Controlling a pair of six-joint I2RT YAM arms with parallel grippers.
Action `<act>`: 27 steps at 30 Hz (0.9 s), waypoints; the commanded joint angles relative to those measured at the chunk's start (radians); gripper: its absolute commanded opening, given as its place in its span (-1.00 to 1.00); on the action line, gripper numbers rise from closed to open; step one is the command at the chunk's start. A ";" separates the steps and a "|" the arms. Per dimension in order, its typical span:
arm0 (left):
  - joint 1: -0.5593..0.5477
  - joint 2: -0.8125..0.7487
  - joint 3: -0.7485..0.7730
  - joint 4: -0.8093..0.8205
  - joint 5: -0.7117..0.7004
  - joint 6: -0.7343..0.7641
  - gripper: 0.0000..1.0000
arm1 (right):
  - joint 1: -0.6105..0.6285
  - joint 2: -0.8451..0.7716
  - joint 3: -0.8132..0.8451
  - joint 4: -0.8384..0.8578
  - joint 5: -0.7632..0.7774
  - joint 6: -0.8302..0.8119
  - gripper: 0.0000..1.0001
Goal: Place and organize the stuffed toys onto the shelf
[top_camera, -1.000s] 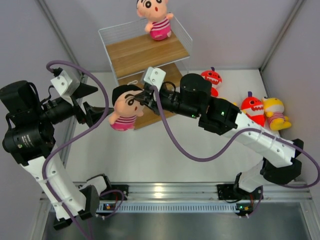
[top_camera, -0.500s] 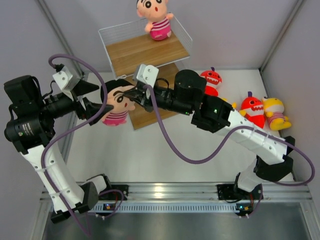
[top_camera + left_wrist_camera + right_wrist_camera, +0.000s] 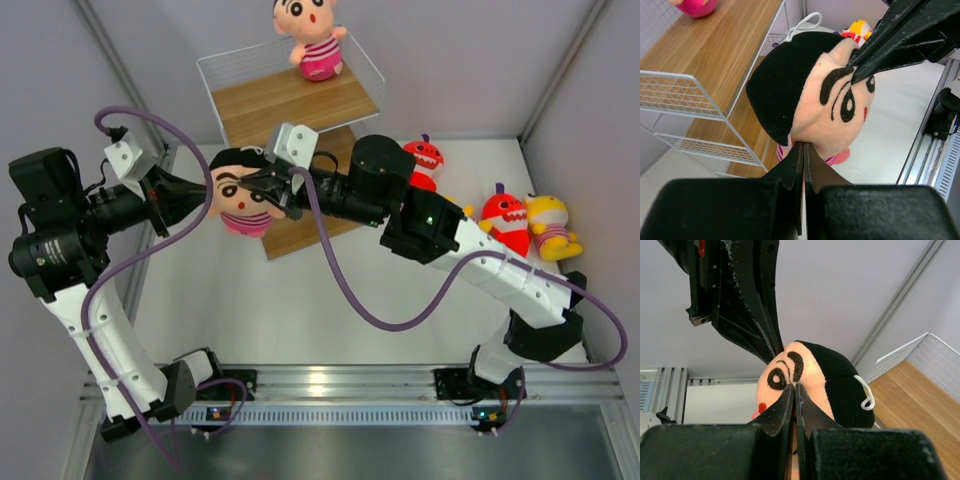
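A black-haired boy doll [image 3: 240,195] hangs in the air in front of the shelf [image 3: 290,105], held between both grippers. My left gripper [image 3: 207,196] is shut on the lower edge of its head; the left wrist view shows the jaws pinched together on the doll [image 3: 810,95]. My right gripper [image 3: 270,190] is shut on its face beside the eye, as the right wrist view shows on the doll [image 3: 810,375]. A second boy doll [image 3: 312,40] sits on the top board. Two red sharks [image 3: 424,160] [image 3: 505,215] and one yellow doll [image 3: 548,225] lie on the table at the right.
The shelf's wire rim and wooden boards are right behind the held doll [image 3: 715,55] [image 3: 920,395]. Both arms meet in front of the lower board [image 3: 300,235]. A purple cable loops from each arm. Grey walls close in both sides.
My right gripper has carried the boy doll left and up to the left gripper. The left gripper, open before, has closed on the doll's head.
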 commanded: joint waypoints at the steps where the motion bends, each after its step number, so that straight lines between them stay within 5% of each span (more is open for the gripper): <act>1: 0.005 -0.005 0.046 -0.153 0.109 -0.002 -1.00 | 0.024 -0.019 0.061 0.092 -0.014 0.017 -1.00; 18: 0.032 0.036 0.135 -0.134 0.259 0.106 -1.00 | 0.007 0.061 0.213 0.116 0.081 -0.124 -1.00; 27: 0.118 0.249 0.342 -0.067 0.185 -0.117 -1.00 | -0.103 0.165 0.334 0.260 0.052 -0.217 -1.00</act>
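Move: The striped doll hangs from the right gripper, its middle about 8 cm below that hand. The free left part of the top shelf lies some 18 cm ahead of the right hand and 12 cm lower. The doll already seated there is about 20 cm ahead of the right hand, 11 cm to its right and 3 cm lower. From the left gripper, shut at the side of the doll's head, the doll's middle is about 5 cm right, level fore and aft, and 4 cm below. Keep the right gripper's pinch on the doll's forehead and lift about 8 cm, adding some 4 cm forward towards the top shelf late on, while the fingers tip upward. With the left fingers kept shut, bring that hand up about 5 cm, first easing back and rightward, then swinging forward and left, so it comes free of the doll's ear. ##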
